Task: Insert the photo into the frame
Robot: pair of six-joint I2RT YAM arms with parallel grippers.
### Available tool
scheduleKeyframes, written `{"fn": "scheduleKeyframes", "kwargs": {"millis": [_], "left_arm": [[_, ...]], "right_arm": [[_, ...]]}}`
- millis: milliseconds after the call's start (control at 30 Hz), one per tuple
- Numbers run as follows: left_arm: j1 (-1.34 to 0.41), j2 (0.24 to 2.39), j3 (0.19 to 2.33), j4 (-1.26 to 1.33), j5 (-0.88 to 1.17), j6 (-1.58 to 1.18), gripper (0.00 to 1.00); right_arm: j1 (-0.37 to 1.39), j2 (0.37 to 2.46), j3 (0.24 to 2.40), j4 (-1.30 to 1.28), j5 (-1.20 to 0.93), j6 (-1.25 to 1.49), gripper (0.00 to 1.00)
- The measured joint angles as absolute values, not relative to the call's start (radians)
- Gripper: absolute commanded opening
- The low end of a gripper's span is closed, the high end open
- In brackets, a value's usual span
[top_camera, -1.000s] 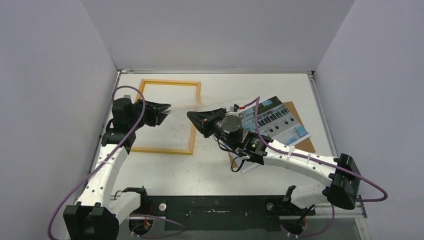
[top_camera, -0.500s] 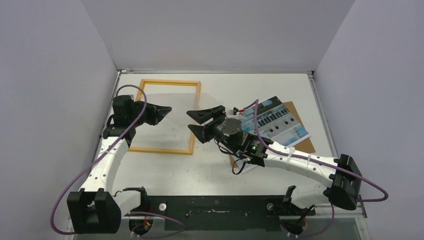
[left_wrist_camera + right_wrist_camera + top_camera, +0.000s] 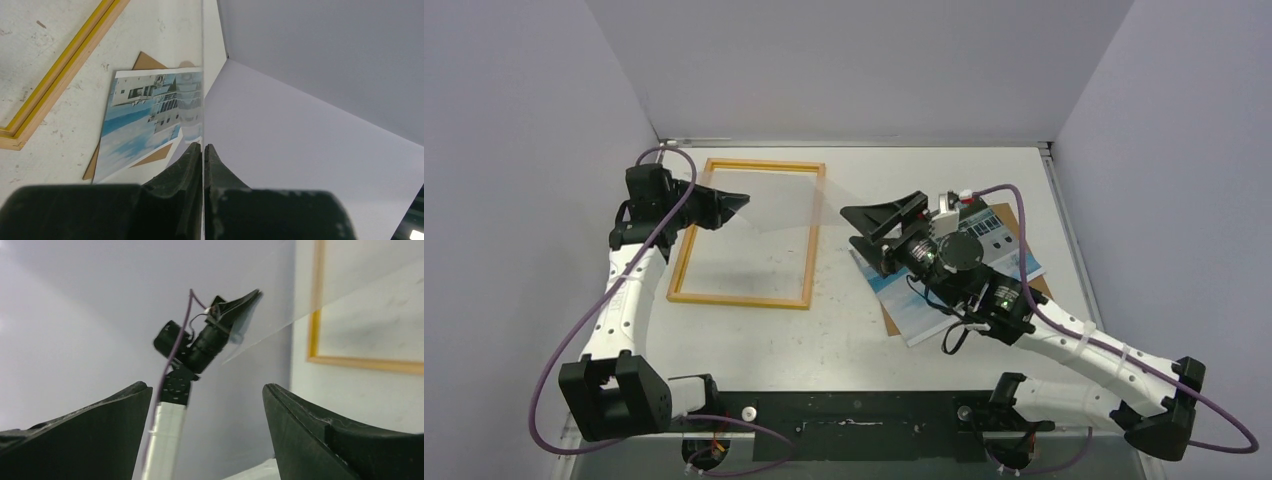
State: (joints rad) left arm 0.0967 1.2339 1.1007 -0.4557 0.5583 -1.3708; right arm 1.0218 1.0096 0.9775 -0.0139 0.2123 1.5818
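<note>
The frame [image 3: 686, 240] lies flat at the left of the table, a thin yellow-orange border; it also shows in the left wrist view [image 3: 65, 65] and the right wrist view [image 3: 315, 305]. My left gripper [image 3: 742, 200] hovers over it, shut on the edge of a clear sheet [image 3: 784, 205], which appears edge-on between its jaws [image 3: 204, 147]. The photo [image 3: 1014, 262], blue and white, lies face up at the right [image 3: 145, 115]. My right gripper [image 3: 849, 228] hangs above the photo's left end, open and holding nothing [image 3: 206, 386].
A brown backing board [image 3: 1046, 290] lies under the photo, its corners sticking out. Grey walls close in the table at the left, back and right. My right arm stretches over the photo and the board.
My right gripper has opened, let go of the clear sheet and drawn back to the right over the photo. My left gripper has shut on the sheet and carried it up and left.
</note>
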Motion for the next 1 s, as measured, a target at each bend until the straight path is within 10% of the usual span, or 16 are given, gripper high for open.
{"fn": "scheduleKeyframes", "kwargs": {"millis": [267, 567, 1000], "left_arm": [[0.1, 1.267, 1.164, -0.528, 0.558, -1.345, 0.0], [0.1, 1.266, 1.135, -0.54, 0.566, -1.35, 0.0], [0.1, 1.266, 1.134, -0.538, 0.59, -1.357, 0.0]], "right_arm": [[0.982, 1.09, 1.307, -0.322, 0.137, 0.757, 0.85], [0.983, 1.101, 1.201, -0.401, 0.043, -0.125, 0.85], [0.989, 1.409, 1.196, -0.302, -0.022, -0.633, 0.74]]}}
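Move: The left hand still holds the clear sheet by its left end; the sheet's middle lies about 10 cm ahead, 13 cm right and 7 cm below it, and the frame's middle some 10 cm ahead and 22 cm below. From the empty right hand the sheet's middle is about 22 cm ahead, 14 cm left and 16 cm down. The frame is 26 cm ahead, 28 cm left of the right hand and the photo 17 cm ahead, 25 cm right, both some 33 cm below. With its fingers kept wide open, the right hand rolls about 130 degrees around its pointing direction, left side going down, and tips its fingers some 30 degrees downward; it rises slightly and eases right at first, then sinks to about 15 cm below its start while going 6 cm forward and back to the left, towards the clear sheet's free near edge, which ends up between the parted fingertips. The left hand keeps its pinch on the sheet nearly in place, dipping about 1 cm and tipping slightly down. ##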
